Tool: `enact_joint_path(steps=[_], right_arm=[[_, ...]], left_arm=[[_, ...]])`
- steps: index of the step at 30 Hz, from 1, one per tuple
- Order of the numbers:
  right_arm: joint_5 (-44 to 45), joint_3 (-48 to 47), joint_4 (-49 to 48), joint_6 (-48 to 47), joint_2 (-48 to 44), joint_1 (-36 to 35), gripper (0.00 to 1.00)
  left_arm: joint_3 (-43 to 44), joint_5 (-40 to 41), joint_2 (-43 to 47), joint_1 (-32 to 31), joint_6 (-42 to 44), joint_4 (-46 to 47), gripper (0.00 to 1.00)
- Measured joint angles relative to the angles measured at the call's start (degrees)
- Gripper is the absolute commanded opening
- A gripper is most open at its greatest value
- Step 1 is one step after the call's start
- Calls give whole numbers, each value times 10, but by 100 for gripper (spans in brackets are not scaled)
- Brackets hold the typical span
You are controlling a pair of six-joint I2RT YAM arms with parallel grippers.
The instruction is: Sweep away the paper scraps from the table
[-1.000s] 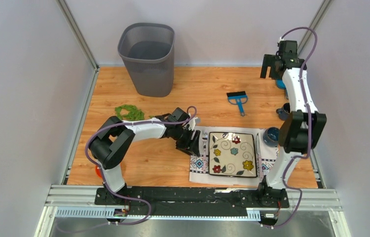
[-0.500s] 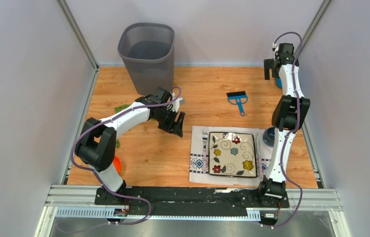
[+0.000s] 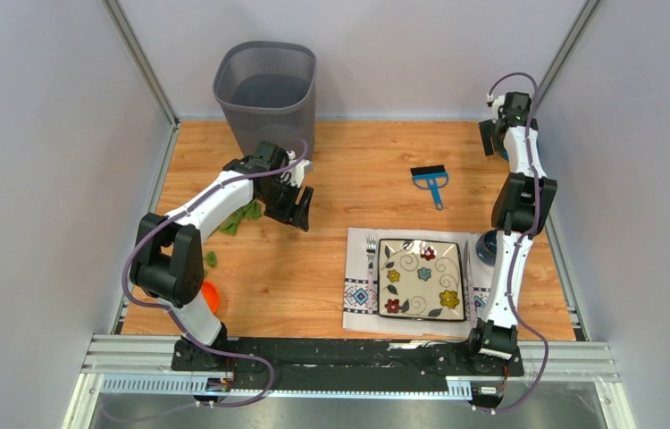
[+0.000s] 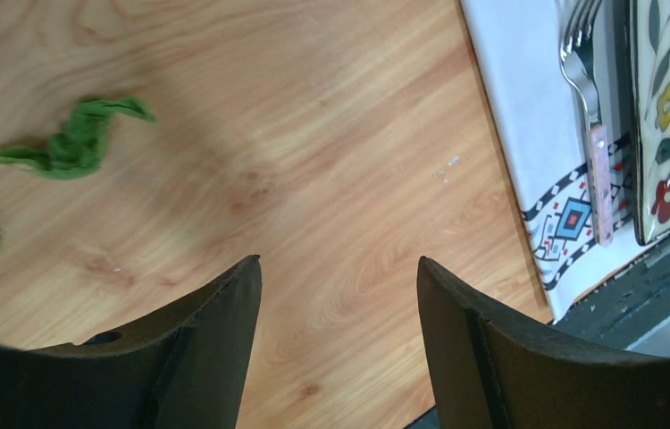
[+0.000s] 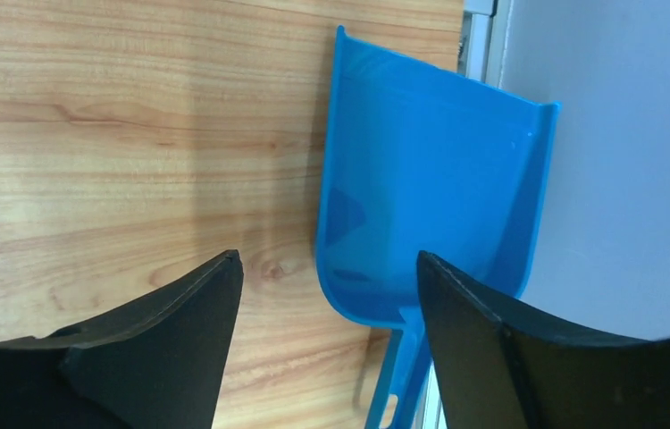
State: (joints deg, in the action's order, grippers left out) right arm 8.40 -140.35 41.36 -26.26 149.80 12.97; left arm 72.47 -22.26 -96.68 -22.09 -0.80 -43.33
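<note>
Green paper scraps (image 3: 240, 217) lie on the wood table (image 3: 367, 152) left of centre, with one more bit (image 3: 211, 259) nearer the front. My left gripper (image 3: 297, 206) is open and empty just right of them. In the left wrist view it (image 4: 336, 264) hovers over bare table (image 4: 314, 134), with scraps (image 4: 77, 143) to its left. My right gripper (image 3: 490, 138) is open at the far right wall. In the right wrist view it (image 5: 327, 259) hangs over a blue dustpan (image 5: 439, 197), whose handle lies between the fingers and touches neither.
A grey mesh bin (image 3: 266, 98) stands at the back left. A blue brush (image 3: 430, 179) lies mid-right. A placemat (image 3: 358, 299) holds a flowered plate (image 3: 421, 279) and a fork (image 4: 586, 107). An orange bowl (image 3: 212, 295) and a blue cup (image 3: 490, 243) sit nearby.
My left gripper swung from the placemat's edge back and left to beside the scraps near the bin. My right arm lowered its gripper toward the table near the far right wall.
</note>
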Motion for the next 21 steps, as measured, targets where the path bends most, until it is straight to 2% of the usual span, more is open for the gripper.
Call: enact_joint_path(steps=[1, 6, 7, 9, 12, 13, 14, 15, 21], right_arm=[[-1, -3, -1, -1, 5, 0, 68], [-7, -18, -5, -4, 23, 1, 54], [-10, -19, -5, -4, 24, 1, 46], [-16, -23, -4, -4, 28, 1, 40], [-27, -23, 1, -5, 28, 1, 22], [-31, -23, 3, -5, 28, 1, 9], [-37, -22, 4, -4, 28, 1, 3], [-43, -21, 6, -5, 28, 1, 0], [-75, 11, -5, -15, 12, 0, 0]], left_arm=[[4, 4, 0, 6, 0, 0, 72], [7, 10, 0, 18, 1, 2, 71], [7, 10, 0, 19, 1, 2, 71], [8, 10, -1, 20, 1, 3, 71], [11, 10, -3, 25, -1, 3, 71], [12, 10, -3, 26, -2, 3, 71], [13, 10, -3, 28, -2, 3, 71], [14, 10, -3, 30, -2, 4, 71], [16, 9, -3, 35, -3, 6, 71]])
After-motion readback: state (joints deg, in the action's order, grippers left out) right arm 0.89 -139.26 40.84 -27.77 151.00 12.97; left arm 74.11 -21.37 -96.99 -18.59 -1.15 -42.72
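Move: The dustpan's blue pan has its middle about 5 cm ahead of the right hand, 5 cm to its right and 3 cm below. The near part of its left side wall already stands between the open fingers. Its handle lies roughly 5 cm back and 4 cm right, the brush some 12 cm back and 20 cm left. From the left hand, the dustpan is about 30 cm ahead, 56 cm right and 8 cm below. The right fingers close on the dustpan's left side wall and pinch it near its rear corner. The hand first sinks about 2 cm around it, then, as the fingers shut, draws some 2 cm left with a slight roll and counter-clockwise turn. Meanwhile the left hand, fingers staying open, eases roughly 3 cm forward and left. ##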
